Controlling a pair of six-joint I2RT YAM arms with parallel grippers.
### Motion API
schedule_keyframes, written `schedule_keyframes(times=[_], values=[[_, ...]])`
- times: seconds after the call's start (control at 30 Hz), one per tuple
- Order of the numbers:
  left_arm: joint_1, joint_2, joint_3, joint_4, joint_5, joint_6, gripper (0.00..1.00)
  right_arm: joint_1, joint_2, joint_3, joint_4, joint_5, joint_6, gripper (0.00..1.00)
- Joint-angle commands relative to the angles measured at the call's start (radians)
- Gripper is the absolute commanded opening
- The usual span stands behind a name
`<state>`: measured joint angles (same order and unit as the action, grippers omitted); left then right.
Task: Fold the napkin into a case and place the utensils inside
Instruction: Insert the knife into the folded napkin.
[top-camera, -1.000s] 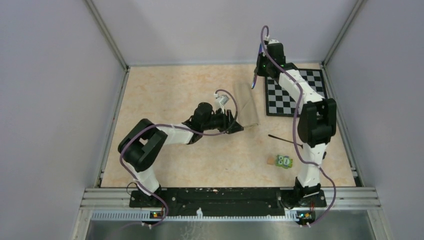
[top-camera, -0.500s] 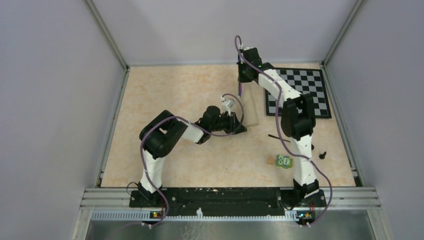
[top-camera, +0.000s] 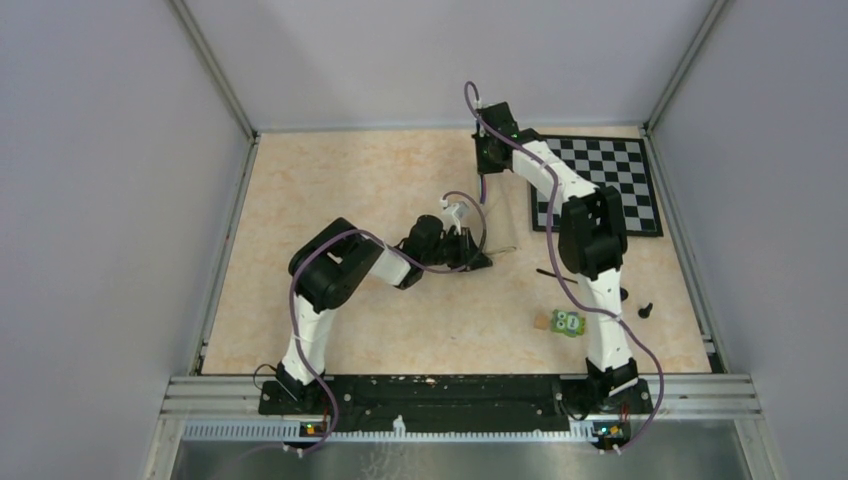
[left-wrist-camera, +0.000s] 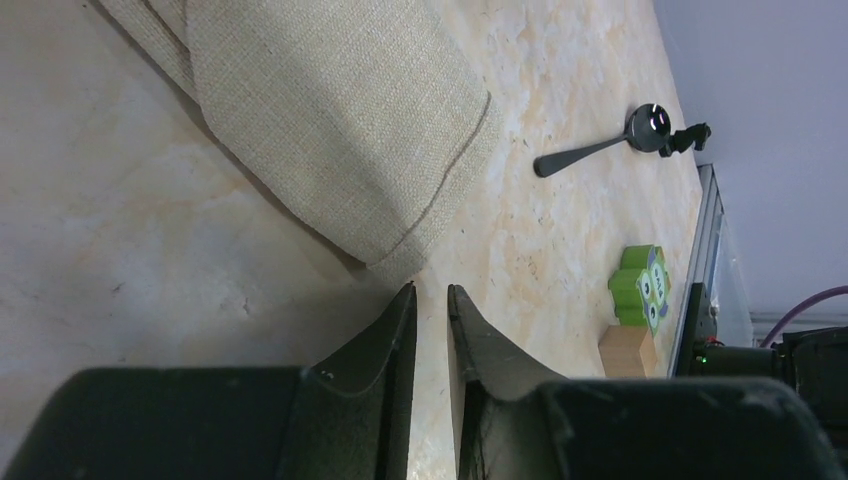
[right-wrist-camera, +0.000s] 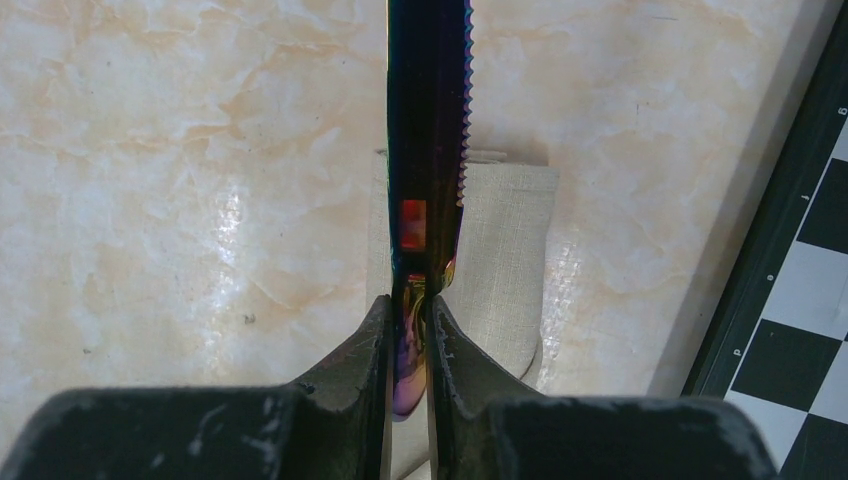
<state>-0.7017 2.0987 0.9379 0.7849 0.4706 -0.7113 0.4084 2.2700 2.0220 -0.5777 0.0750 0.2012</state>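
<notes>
The napkin lies folded into a narrow beige case in the middle of the table. My left gripper sits low on the table at the case's near corner. Its jaws are open by a narrow slit, with only tabletop showing between them. My right gripper hangs over the case's far end and is shut on a purple-tinted serrated knife. A dark spoon lies right of the case, partly behind the right arm.
A chessboard lies at the back right, its edge close to the case. A green block with a small wooden block and a tiny black knob sit at the near right. Grey walls enclose the table.
The right arm swung left from the chessboard's edge, carrying the knife over the case's far end. The left gripper's jaws narrowed, and its arm lowered it toward the table.
</notes>
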Motion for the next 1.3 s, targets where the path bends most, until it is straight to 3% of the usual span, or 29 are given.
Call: schedule_keyframes(times=[0.0, 1.27], values=[[0.016, 0.047, 0.018, 0.003, -0.020, -0.037, 0.23, 0.010, -0.023, -0.019, -0.006, 0.026, -0.004, 0.00], [0.053, 0.088, 0.044, -0.037, -0.027, -0.088, 0.22, 0.042, -0.187, -0.271, -0.092, -0.067, 0.030, 0.00]])
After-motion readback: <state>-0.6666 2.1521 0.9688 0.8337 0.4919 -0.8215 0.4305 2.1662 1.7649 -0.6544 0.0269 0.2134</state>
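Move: My right hand grips the knife over the far half of the folded napkin; the slanted pocket mouth is about 6 cm back, 1 cm right and 9 cm below that hand, with the chessboard's middle about 23 cm to its right and 1 cm back. For my left hand, the napkin's near end is some 2 cm ahead and 3 cm right, 1 cm lower; the pocket mouth is 11 cm ahead and 1 cm right, and the spoon's middle 4 cm back, 19 cm right. I bring the knife, still held at its neck with the handle leading, down and back into the pocket mouth: first sinking about 5 cm while drawing back, then almost level, some 8 cm back in all, tipping the right fingers steeper by roughly 15 degrees. My left hand eases about 1.5 cm forward onto the napkin's near corner, its fingers keeping their narrow gap. ##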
